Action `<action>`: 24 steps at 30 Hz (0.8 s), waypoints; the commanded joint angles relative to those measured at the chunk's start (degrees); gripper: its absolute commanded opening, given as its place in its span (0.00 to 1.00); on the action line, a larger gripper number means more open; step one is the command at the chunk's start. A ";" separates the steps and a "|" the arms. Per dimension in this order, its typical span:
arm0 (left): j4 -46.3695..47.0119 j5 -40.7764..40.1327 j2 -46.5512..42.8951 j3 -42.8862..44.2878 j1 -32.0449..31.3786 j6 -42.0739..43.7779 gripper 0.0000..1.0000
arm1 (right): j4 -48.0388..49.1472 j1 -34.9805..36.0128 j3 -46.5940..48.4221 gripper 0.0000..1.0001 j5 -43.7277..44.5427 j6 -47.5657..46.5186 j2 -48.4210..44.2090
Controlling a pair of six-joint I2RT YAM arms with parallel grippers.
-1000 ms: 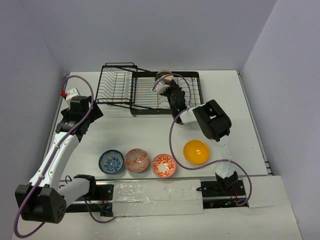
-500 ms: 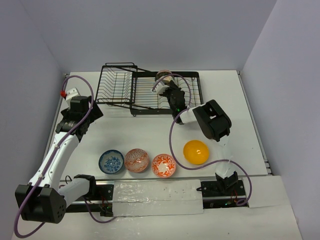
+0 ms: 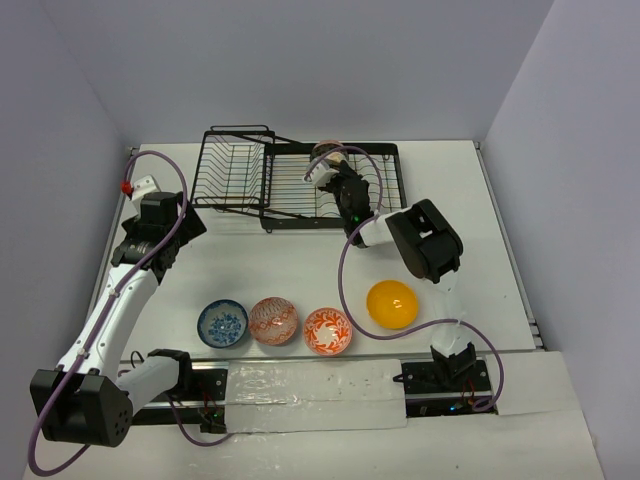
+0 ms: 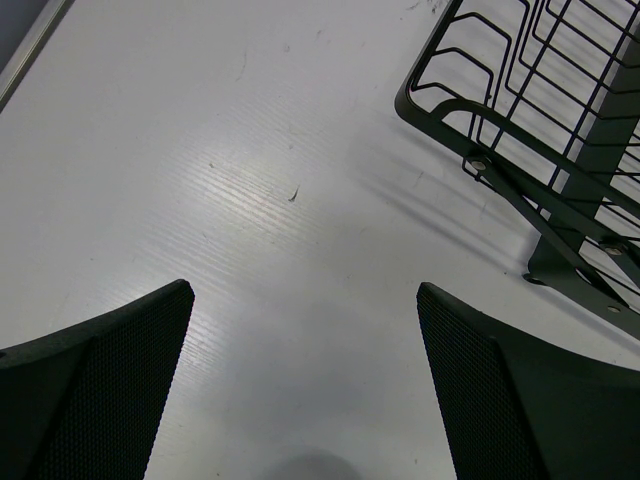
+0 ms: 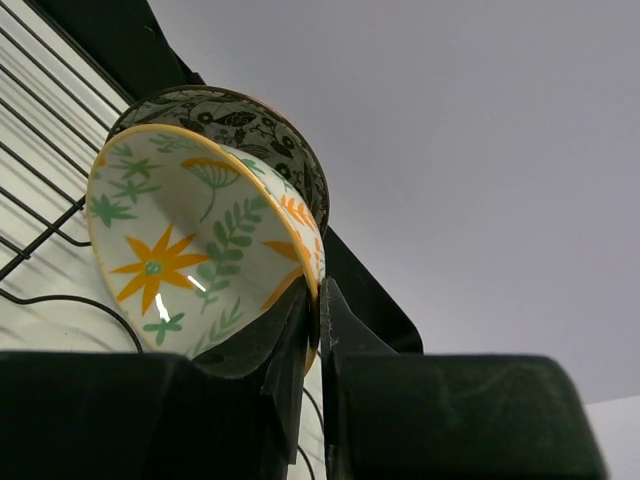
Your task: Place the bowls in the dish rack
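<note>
The black wire dish rack (image 3: 240,170) stands at the back of the table. My right gripper (image 5: 320,300) is shut on the rim of the white bowl with green-orange leaves (image 5: 190,250), which is held on edge in the rack. The grey-black patterned bowl (image 5: 240,120) is right behind it. In the top view that gripper (image 3: 327,172) is over the rack's right half. My left gripper (image 4: 305,330) is open and empty above bare table, beside the rack's corner (image 4: 520,130). Blue (image 3: 222,323), pink-red (image 3: 273,320), orange-red floral (image 3: 327,330) and orange-yellow (image 3: 392,304) bowls sit near the front.
The right arm's purple cable (image 3: 345,270) loops over the table between the rack and the front bowls. Grey walls close in the table on the left, back and right. The arm bases sit on a rail (image 3: 320,385) at the near edge.
</note>
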 commanded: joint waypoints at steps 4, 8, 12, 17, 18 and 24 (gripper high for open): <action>0.58 0.20 -0.55 0.94 0.21 -0.15 0.99 | -0.54 0.01 2.88 0.19 0.94 1.90 0.13; 0.67 0.46 -0.55 0.94 0.21 -0.07 0.99 | -1.25 0.01 3.06 0.21 1.64 2.08 0.48; 0.67 0.37 -0.63 0.85 0.21 -0.07 0.99 | -1.25 0.01 3.23 0.25 2.34 2.60 0.48; 0.84 0.55 -0.81 0.77 0.21 0.02 0.99 | -1.77 0.09 3.14 0.40 3.31 3.83 -0.48; 0.84 0.55 -0.72 0.76 0.21 0.02 0.99 | -1.95 0.09 3.06 0.42 3.31 4.18 -0.66; 1.11 0.73 -0.99 0.68 0.21 0.02 0.99 | -3.80 0.01 3.06 0.47 3.66 4.98 -1.80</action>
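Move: The right fingers still pinch the near right rim of the flowered bowl, whose middle lies about 3 cm ahead, 4 cm left and 1 cm lower. The grey-patterned bowl stands just beyond, some 7 cm ahead and 5 cm left, about level in height. The rack tray's middle is roughly 6 cm back, straight in line and 8 cm below. From the idle left hand, the flowered bowl is about 20 cm ahead, 36 cm right and 4 cm lower. The right hand sinks about 1 cm while its fingers open to roughly half, letting go of the flowered bowl's rim. ##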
